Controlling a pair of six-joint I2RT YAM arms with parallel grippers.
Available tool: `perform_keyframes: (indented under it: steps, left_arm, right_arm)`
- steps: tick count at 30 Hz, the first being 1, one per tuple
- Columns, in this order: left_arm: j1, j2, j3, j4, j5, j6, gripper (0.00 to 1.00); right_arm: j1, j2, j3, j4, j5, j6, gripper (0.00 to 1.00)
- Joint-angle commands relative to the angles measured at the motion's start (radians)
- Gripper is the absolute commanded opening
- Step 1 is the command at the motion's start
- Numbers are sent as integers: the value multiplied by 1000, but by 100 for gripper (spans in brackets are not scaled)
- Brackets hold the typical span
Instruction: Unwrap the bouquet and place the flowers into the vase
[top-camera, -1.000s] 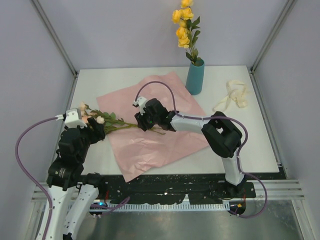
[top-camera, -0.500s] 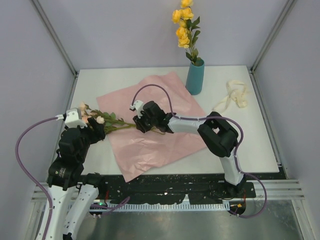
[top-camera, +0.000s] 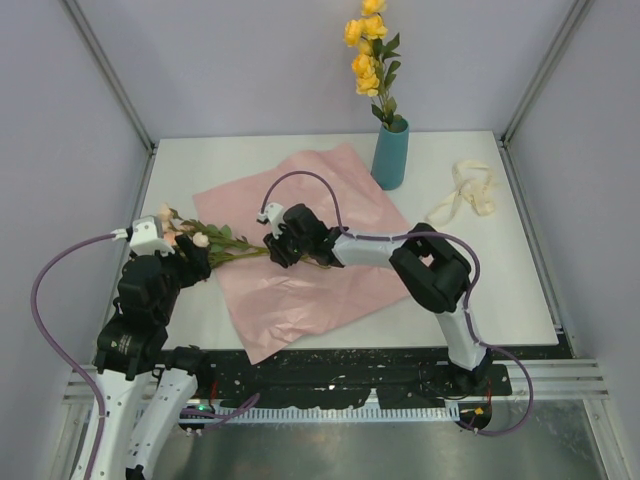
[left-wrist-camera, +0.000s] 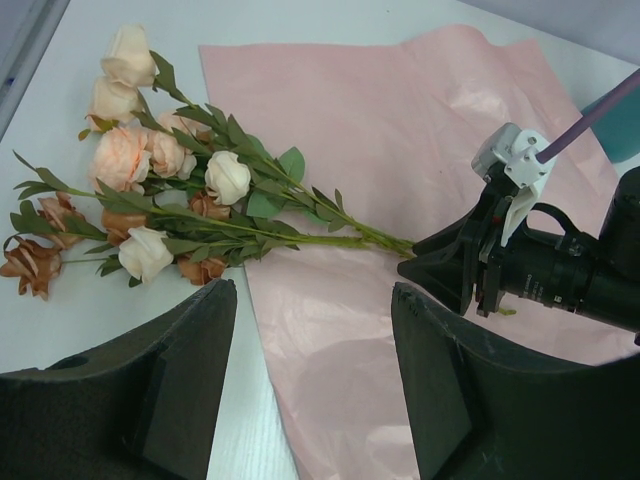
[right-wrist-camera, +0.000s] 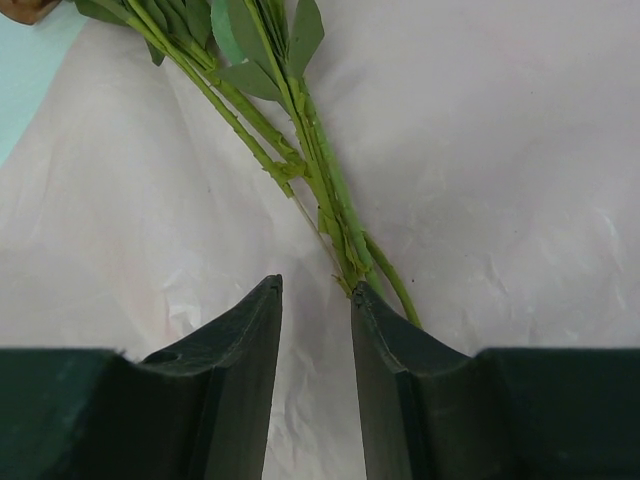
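Observation:
The bouquet lies unwrapped: its pink paper (top-camera: 330, 270) is spread flat in the middle of the table. Peach, cream and rusty flowers (left-wrist-camera: 175, 195) lie on their sides, blooms left on the bare table, green stems (right-wrist-camera: 318, 185) reaching onto the paper. My right gripper (right-wrist-camera: 316, 285) sits low on the paper at the stem ends, jaws narrowly open; the stems touch the right fingertip's outer edge, and nothing is between the fingers. My left gripper (left-wrist-camera: 312, 290) hovers open near the paper's left edge, above the flowers. The teal vase (top-camera: 390, 155) stands at the back with yellow flowers (top-camera: 368, 55) in it.
A cream ribbon (top-camera: 463, 190) lies loose on the table right of the vase. The right arm (top-camera: 435, 265) stretches across the paper's right half. Grey walls close in the table on three sides.
My right gripper has slid left along the paper toward the blooms, and its jaws have narrowed. The left arm and the flowers have stayed where they were.

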Motion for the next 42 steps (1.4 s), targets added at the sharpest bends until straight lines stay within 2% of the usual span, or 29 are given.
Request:
perform_keyframes:
  steps: [1,28,32,33,35,37,42]
  left_arm:
    - [4,8,-3,42,8,-2,67]
    - [4,2,-4,41,5,-2,67]
    - [4,3,-4,41,3,-2,67]
    - [4,2,-4,41,3,-2,67]
    - [3,0,-4,41,3,-2,67]
    - [4,2,-4,41,2,-2,67]
    - [4,0,-4,39,0,-2,67]
  right_arm:
    - [2,11,51,21,1,9,40]
    - [30,109,129,-53,96,-48,42]
    - [33,115,128,-48,91,-53,29]
    - [33,112,123,-46,91,-54,20]
    - [33,97,107,-28,84,-60,9]
    - [36,63,67,37,45,-66,5]
    - [34,-52,-44,153,5,-76,5]
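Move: Just past the right fingertips, about 1 cm ahead, 1 cm left and 2 cm lower, lie the flower stems. The leaves are some 12 cm left of this hand and 6 cm farther out, the flower heads about 24 cm left and 7 cm out; the paper beneath centres roughly 8 cm right and 3 cm ahead. From the raised left hand the stems lie some 12 cm ahead, 19 cm right and 22 cm down. Ease the right gripper forward about 1 cm and sink it about 2 cm onto the stems with the fingers still partly open. Shift it slightly left over them, then shut the fingers and pinch the stems low above the paper, finally edging back about 1 cm. ##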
